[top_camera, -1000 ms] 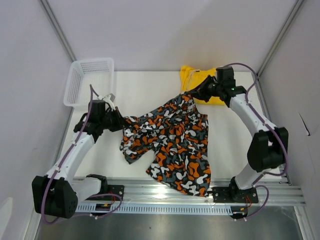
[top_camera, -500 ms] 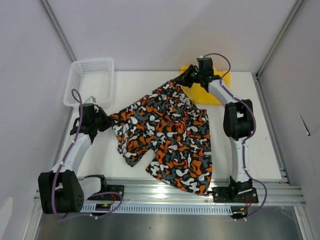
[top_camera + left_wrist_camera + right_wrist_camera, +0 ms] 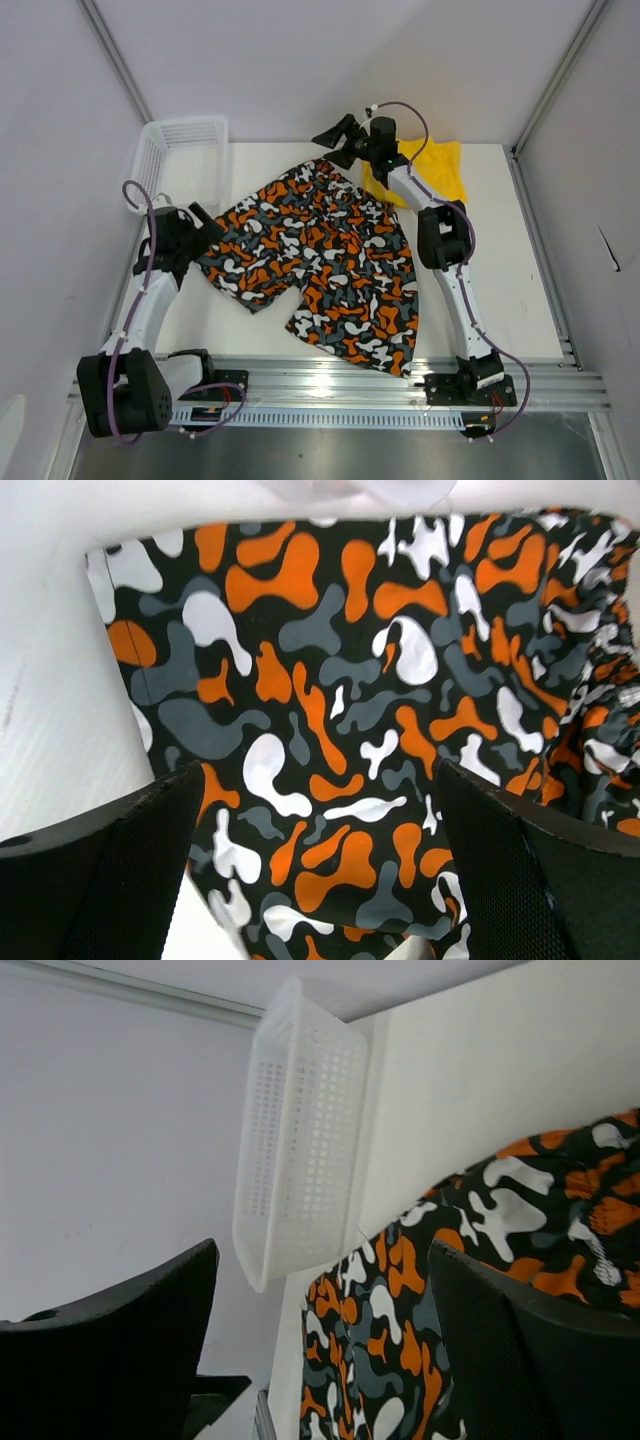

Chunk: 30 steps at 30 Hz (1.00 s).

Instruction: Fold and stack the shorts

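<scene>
The patterned shorts in orange, white, black and grey lie spread out across the middle of the table. Their left leg hem shows below my left gripper, which is open above the cloth with nothing between its fingers. In the top view that gripper sits at the shorts' left edge. My right gripper is open and lifted off the shorts' far corner. Its wrist view shows the gripper empty over the cloth. The yellow shorts lie at the back right, partly behind the right arm.
A white mesh basket stands at the back left corner, and it also shows in the right wrist view as the basket. The shorts' lower leg reaches the table's front edge by the rail.
Both grippers have opened and let go of the patterned shorts, which moved left and back and now lie flat. The right gripper swung left along the back; the left drew back leftward.
</scene>
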Tool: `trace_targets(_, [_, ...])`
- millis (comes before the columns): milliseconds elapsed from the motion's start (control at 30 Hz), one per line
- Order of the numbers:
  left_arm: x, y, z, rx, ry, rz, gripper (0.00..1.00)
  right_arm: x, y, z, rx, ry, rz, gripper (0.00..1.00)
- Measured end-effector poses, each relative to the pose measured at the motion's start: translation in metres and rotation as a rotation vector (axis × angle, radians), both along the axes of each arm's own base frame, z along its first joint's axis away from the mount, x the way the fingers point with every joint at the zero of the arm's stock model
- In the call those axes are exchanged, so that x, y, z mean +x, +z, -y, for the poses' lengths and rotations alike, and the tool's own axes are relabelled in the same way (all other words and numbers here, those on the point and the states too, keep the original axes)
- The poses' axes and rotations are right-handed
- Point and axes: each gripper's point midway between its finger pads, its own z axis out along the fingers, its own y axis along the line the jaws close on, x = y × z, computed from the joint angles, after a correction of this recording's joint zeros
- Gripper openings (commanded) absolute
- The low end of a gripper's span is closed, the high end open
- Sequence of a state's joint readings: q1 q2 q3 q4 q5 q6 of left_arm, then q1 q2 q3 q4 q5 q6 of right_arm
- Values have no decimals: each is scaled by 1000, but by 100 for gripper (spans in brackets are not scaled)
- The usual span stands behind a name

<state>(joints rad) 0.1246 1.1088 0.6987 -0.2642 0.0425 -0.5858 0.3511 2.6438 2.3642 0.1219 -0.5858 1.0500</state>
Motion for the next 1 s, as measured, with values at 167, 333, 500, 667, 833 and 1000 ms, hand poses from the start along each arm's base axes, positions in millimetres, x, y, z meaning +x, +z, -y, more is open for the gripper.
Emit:
trace_targets(167, [-1,22,11,24,-30,72,99,-11,-28,22,-91,-7,-47,82])
trace_targets(333, [-4,26,66,33,-196,100,99,-40,-11,63,-264,-24,-38,76])
trace_targets(500, [-11,14,111,14,-331,105,99,-93,36,116,-393,-95,33,73])
trace_targets(667, [-13,-4,150,8,-440,53,99,-139,24,165,-511,-177,-1,70])
trace_targets(833, [-18,-4,191,22,-556,18,99,-198,-65,204,-688,-208,-218,68])
trace_targets(1000, [-23,0,205,35,-606,16,99,-290,-125,221,-844,-154,-376,60])
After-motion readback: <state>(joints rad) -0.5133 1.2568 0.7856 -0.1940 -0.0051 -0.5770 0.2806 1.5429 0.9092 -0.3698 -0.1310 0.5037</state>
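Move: The middle of the spread camouflage shorts lies about 26 cm to the left hand's right, 3 cm back and 11 cm below; the white basket is some 20 cm ahead and 10 cm left. From the right hand, the shorts' right edge lies about 29 cm back, 23 cm right and 17 cm below, with the folded yellow shorts some 8 cm back, 23 cm right and 15 cm below. Left hand sweeps 20 cm right over the shorts; the right swings 35 cm back-right, sinking towards their edge. ##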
